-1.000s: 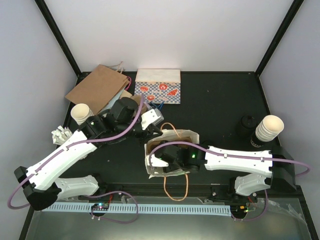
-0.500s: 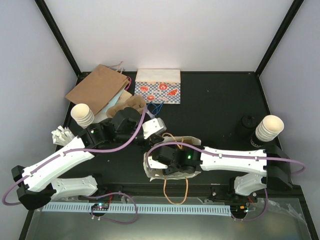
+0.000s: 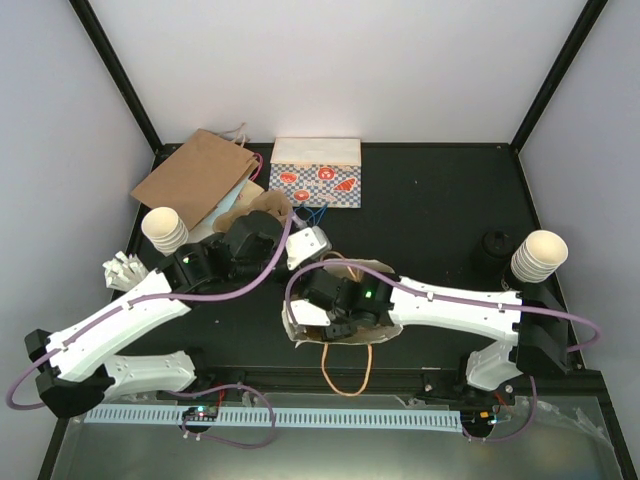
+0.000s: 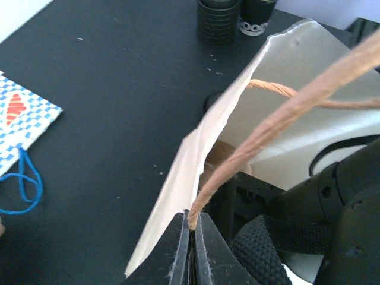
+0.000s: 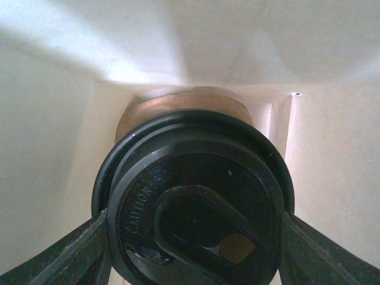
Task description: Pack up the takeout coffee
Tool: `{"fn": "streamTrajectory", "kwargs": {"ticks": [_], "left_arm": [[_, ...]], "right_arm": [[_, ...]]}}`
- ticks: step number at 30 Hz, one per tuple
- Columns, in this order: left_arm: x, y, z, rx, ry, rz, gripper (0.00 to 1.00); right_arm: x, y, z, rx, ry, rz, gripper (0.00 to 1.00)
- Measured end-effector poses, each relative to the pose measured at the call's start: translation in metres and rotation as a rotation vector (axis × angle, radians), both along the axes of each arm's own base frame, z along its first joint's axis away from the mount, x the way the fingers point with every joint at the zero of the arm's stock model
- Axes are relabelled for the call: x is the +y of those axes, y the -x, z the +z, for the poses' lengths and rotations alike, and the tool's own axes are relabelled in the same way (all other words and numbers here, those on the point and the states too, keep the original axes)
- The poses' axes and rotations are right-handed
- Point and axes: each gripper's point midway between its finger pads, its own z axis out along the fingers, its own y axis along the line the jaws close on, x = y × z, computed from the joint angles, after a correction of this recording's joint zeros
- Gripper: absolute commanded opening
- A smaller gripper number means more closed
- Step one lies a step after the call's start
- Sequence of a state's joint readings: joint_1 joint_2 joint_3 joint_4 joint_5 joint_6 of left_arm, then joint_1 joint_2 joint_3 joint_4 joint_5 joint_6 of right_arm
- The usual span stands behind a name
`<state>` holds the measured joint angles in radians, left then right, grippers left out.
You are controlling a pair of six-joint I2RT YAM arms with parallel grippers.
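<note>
A white paper bag [image 3: 385,272] with brown twine handles stands at the table's middle, mouth up. My left gripper [image 4: 191,217] is shut on one twine handle [image 4: 261,139] at the bag's rim [image 4: 178,196], holding it up. My right gripper [image 5: 196,252] reaches down inside the bag [image 5: 53,148], shut on the takeout coffee [image 5: 196,202]. Its fingers [image 5: 71,252] press both sides of the round black lid. The lid hides the cup's body. In the top view the right gripper [image 3: 335,308] is in the bag's mouth and the left gripper [image 3: 315,242] is at its far rim.
A brown paper bag [image 3: 195,178] and a patterned box [image 3: 315,175] lie at the back left, with a cardboard carrier [image 3: 262,205] beside them. Stacks of cream cups stand at the left [image 3: 165,230] and right [image 3: 538,255]. A stack of black lids [image 3: 493,245] sits at the right.
My left gripper has closed fully on the handle. My right gripper has stayed in about the same place in the bag with the cup, and the bag has hardly shifted.
</note>
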<state>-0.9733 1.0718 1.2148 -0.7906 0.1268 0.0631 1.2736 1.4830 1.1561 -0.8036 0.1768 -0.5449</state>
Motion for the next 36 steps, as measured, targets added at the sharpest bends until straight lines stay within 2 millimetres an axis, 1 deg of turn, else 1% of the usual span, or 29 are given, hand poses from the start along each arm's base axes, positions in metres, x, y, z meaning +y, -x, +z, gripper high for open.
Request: {"fn": "streamTrajectory", "kwargs": {"ticks": [1,4,5,6,8,10,12,15,18,21,23,26,32,36], "left_arm": [[0.001,-0.003,0.001,-0.002,-0.002,0.014,0.15],[0.002,-0.019,0.008,-0.020,-0.002,0.077,0.41],[0.005,-0.027,0.011,-0.035,-0.007,0.105,0.51],[0.007,-0.033,0.012,-0.044,-0.012,0.130,0.58],[0.013,-0.043,0.017,-0.073,-0.023,0.168,0.69],[0.018,-0.050,0.025,-0.087,-0.021,0.210,0.76],[0.021,-0.052,0.039,-0.105,0.000,0.232,0.82],[0.021,-0.049,0.074,-0.125,0.094,0.244,0.86],[0.027,-0.042,0.097,-0.131,0.164,0.250,0.86],[0.035,-0.038,0.113,-0.135,0.207,0.263,0.86],[0.040,-0.038,0.119,-0.133,0.223,0.280,0.86],[0.048,-0.043,0.120,-0.122,0.231,0.317,0.87],[0.074,-0.067,0.120,-0.098,0.250,0.444,0.87],[0.092,-0.079,0.124,-0.092,0.272,0.517,0.87]], "right_arm": [[0.000,-0.001,0.001,0.012,0.000,-0.004,0.52],[0.000,-0.003,0.000,0.056,0.008,-0.011,0.52],[0.000,-0.004,0.000,0.069,0.011,-0.013,0.52],[0.000,-0.005,0.001,0.083,0.011,-0.013,0.52],[-0.002,-0.006,0.001,0.103,0.011,-0.016,0.52],[-0.005,-0.008,0.002,0.120,0.016,-0.014,0.52],[-0.007,-0.011,0.002,0.128,0.020,-0.021,0.52],[-0.007,-0.017,-0.001,0.143,0.023,-0.027,0.52],[-0.003,-0.020,-0.001,0.136,0.013,-0.019,0.52],[-0.001,-0.020,-0.001,0.132,0.011,-0.011,0.52],[-0.001,-0.021,-0.001,0.129,0.008,-0.008,0.52],[0.000,-0.022,-0.002,0.125,0.002,-0.004,0.52],[0.000,-0.022,-0.002,0.120,-0.007,0.001,0.52],[-0.001,-0.022,-0.002,0.116,-0.015,0.003,0.52]]}}
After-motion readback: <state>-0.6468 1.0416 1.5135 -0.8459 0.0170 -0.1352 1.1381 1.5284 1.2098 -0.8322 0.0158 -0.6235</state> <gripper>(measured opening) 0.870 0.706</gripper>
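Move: My left fingers are shut on the far rim of the open paper bag by its rope handle; the bag's middle is about 7 cm back, 6 cm right and 14 cm below. The spare carrier lies some 18 cm ahead and 14 cm left, the checkered bag about 28 cm straight ahead. My right hand is inside the bag holding the lidded cup, with the carrier well about 2 cm ahead, 2 cm left and 8 cm below. My left hand lets go of the bag's rim and handle, opening wide as it slips forward some 5 cm. It then rises clear to about 12 cm up and swings left and forward away from the bag, turning roughly 30 degrees counter-clockwise. Down in the bag, my right hand keeps its grip on the cup and eases it about 2 cm forward, tipping the fingers nearer to vertical. ##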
